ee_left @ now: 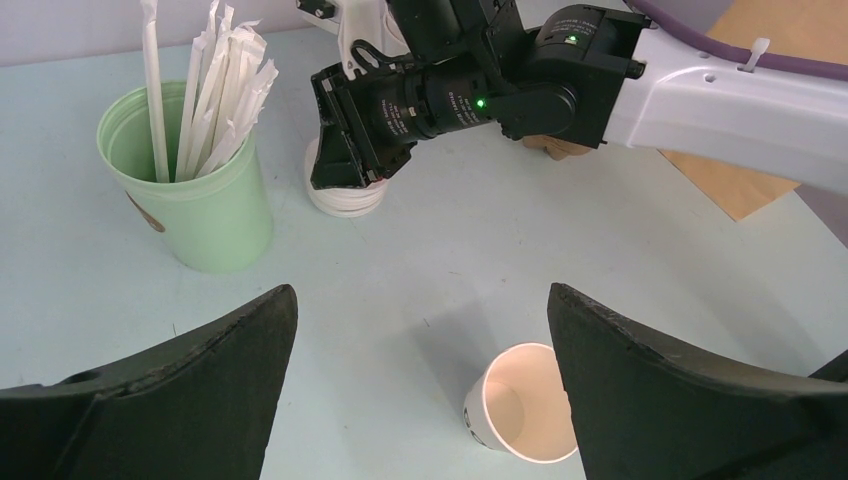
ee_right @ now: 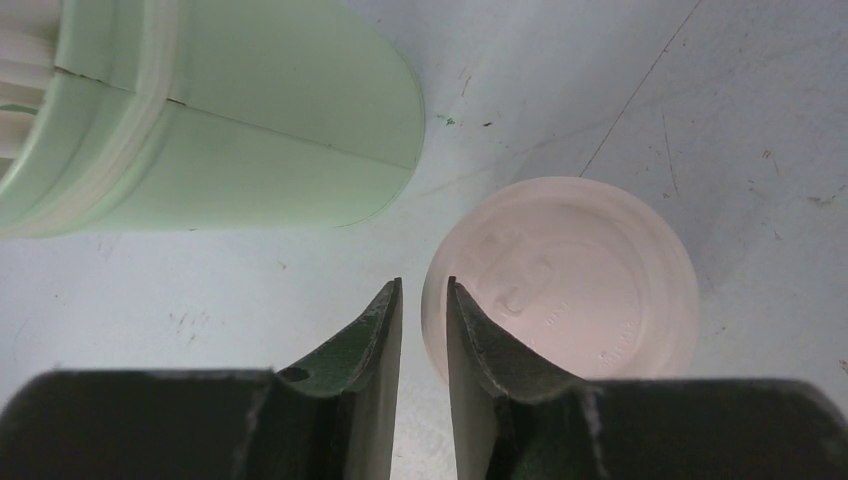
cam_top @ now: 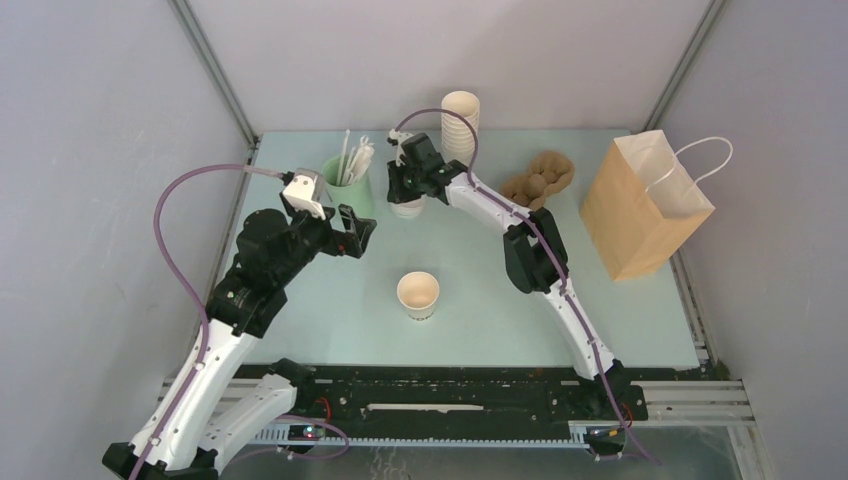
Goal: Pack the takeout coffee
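Observation:
The takeout coffee cup [cam_top: 418,295] is a small white paper cup with dark lettering. It stands upright and lidless mid-table, and shows low right in the left wrist view [ee_left: 525,405]. My left gripper [cam_top: 358,232] hovers open and empty to its back left [ee_left: 420,292]. My right gripper [cam_top: 405,195] reaches down onto a white round lid [ee_right: 590,270] on a short stack of lids [ee_left: 340,198]. Its jaws [ee_right: 422,282] stand narrowly apart across the lid's left rim, one finger over the lid, one outside.
A mint-green cup of wrapped straws [cam_top: 345,185] stands just left of the lids [ee_right: 250,120]. A tall stack of white cups [cam_top: 461,120] is behind them. A brown pulp carrier [cam_top: 540,178] and an open paper bag [cam_top: 640,205] stand at the right.

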Controlling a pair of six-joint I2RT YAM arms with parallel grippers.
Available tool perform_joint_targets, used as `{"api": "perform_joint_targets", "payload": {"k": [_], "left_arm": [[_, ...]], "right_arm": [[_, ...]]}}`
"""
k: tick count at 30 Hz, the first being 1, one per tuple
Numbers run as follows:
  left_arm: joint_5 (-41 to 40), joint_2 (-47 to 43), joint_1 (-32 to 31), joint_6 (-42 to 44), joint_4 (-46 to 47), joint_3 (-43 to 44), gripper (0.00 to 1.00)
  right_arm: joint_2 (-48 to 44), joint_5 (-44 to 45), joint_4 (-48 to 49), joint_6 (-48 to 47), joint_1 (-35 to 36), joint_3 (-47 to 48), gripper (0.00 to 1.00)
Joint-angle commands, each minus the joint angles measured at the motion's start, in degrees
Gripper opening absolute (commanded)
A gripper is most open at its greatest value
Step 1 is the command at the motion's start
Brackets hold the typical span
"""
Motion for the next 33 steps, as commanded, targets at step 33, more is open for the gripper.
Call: {"api": "perform_joint_targets", "payload": {"k": [33], "left_arm": [[1.25, -0.51, -0.33, -3.68, 1.23, 1.52, 1.00]], "right_arm": [[-31.78, -11.01, 17.33, 12.34, -5.36, -24.55, 0.00]]}}
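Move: Right at the right hand's fingertips is the stack of lids, its middle about 3 cm back and 3 cm to the right, with the top lid roughly level and its rim between the parted tips. The green straw cup stands some 10 cm left and 3 cm back, the cup stack 16 cm right and 6 cm ahead. The single cup is about 28 cm back and 5 cm right. From the left hand the lids lie roughly 20 cm ahead, 7 cm right and 22 cm below. Closing its partly open fingers fully, the right hand pinches the top lid by its far-left rim while edging forward and up a centimetre or two. It then lifts ever faster off the stack, about 14 cm up in all, drawing some 4 cm to the right, away from the straw cup, and rolling about 15 degrees so that its left side rises. ##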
